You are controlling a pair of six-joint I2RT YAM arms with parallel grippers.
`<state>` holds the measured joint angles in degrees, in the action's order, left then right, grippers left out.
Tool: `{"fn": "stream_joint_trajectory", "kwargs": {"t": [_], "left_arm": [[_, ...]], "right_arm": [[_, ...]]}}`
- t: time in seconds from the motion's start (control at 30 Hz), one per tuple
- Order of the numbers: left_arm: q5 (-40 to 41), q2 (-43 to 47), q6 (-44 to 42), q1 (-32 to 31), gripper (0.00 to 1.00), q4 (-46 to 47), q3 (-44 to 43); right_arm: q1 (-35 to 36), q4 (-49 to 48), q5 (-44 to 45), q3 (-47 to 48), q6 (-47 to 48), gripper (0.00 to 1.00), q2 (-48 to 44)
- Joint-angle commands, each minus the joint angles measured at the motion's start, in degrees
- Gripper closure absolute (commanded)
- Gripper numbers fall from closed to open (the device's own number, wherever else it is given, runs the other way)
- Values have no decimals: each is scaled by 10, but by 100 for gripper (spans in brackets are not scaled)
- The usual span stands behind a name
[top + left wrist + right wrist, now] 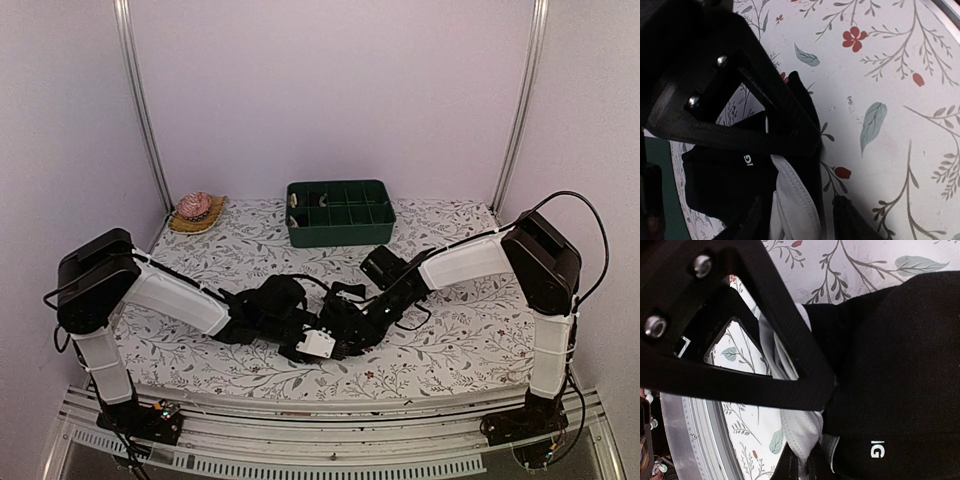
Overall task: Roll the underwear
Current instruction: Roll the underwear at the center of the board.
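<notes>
The underwear [330, 322] lies bunched as a black bundle near the table's front middle. My left gripper [298, 338] meets it from the left. In the left wrist view my left gripper [827, 176] straddles the black fabric [730, 185] and white waistband [795, 200], jaws apart, with bare cloth showing beside the lower finger [850, 222]. My right gripper [347, 328] comes in from the right. In the right wrist view, my right gripper [815, 425] is shut on the white waistband [800, 430] of the underwear [900, 365], which carries small white lettering.
A green compartment tray [340, 212] stands at the back middle. A pink item on a woven mat [195, 210] sits at the back left. The floral tablecloth [450, 340] ends at a metal rail [690, 440] close to the bundle.
</notes>
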<state>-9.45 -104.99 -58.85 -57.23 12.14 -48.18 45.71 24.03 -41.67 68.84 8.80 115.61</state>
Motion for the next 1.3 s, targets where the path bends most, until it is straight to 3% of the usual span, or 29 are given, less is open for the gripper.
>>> {"fn": "stream_joint_trajectory", "kwargs": {"t": [0.0,0.13,0.3,0.4,0.6,0.77,0.93,1.1,1.27], "left_arm": [[13,-19,22,-8,64,-20,-16],[3,-22,43,-6,100,-46,-24],[-37,-20,81,-1,100,-101,-37],[-68,-23,102,5,100,-137,-45],[-158,-52,149,34,100,-244,-100],[-233,-71,179,72,100,-306,-141],[-294,-131,198,95,100,-391,-209],[-333,-183,205,112,100,-476,-289],[-353,-228,213,128,100,-553,-361]], "right_arm": [[-2,12,6,-5,-4,97,5],[-4,5,16,-16,-4,95,-10],[-5,-26,51,-52,-9,82,-63],[-5,-56,83,-88,-11,68,-116],[-4,-156,162,-204,-7,49,-264],[42,-228,273,-298,26,43,-385],[156,-291,399,-353,109,40,-444],[219,-311,467,-353,172,40,-413],[261,-316,556,-311,231,43,-311]]}}
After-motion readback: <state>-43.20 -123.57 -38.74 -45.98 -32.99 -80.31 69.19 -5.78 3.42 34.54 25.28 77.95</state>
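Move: The underwear's white band runs right between the left gripper's half-open fingers, about 1 cm below the pads. The right fingers already pinch it a centimetre or two to the left gripper's right. The black body of the underwear lies on the board some 7 cm ahead of both hands, about 1 cm to the left hand's right and straight ahead of the right hand, a couple of centimetres lower. Shut the left gripper on the white band beside the right fingers, then stay put and roll the wrist some 55 degrees, its top going forward, keeping the pinch. Once the left has closed, open the right fingers off the band, lift about 9 cm while going right, swing back towards the base while unwinding that wrist about 60 degrees, then start down again and slightly left. ##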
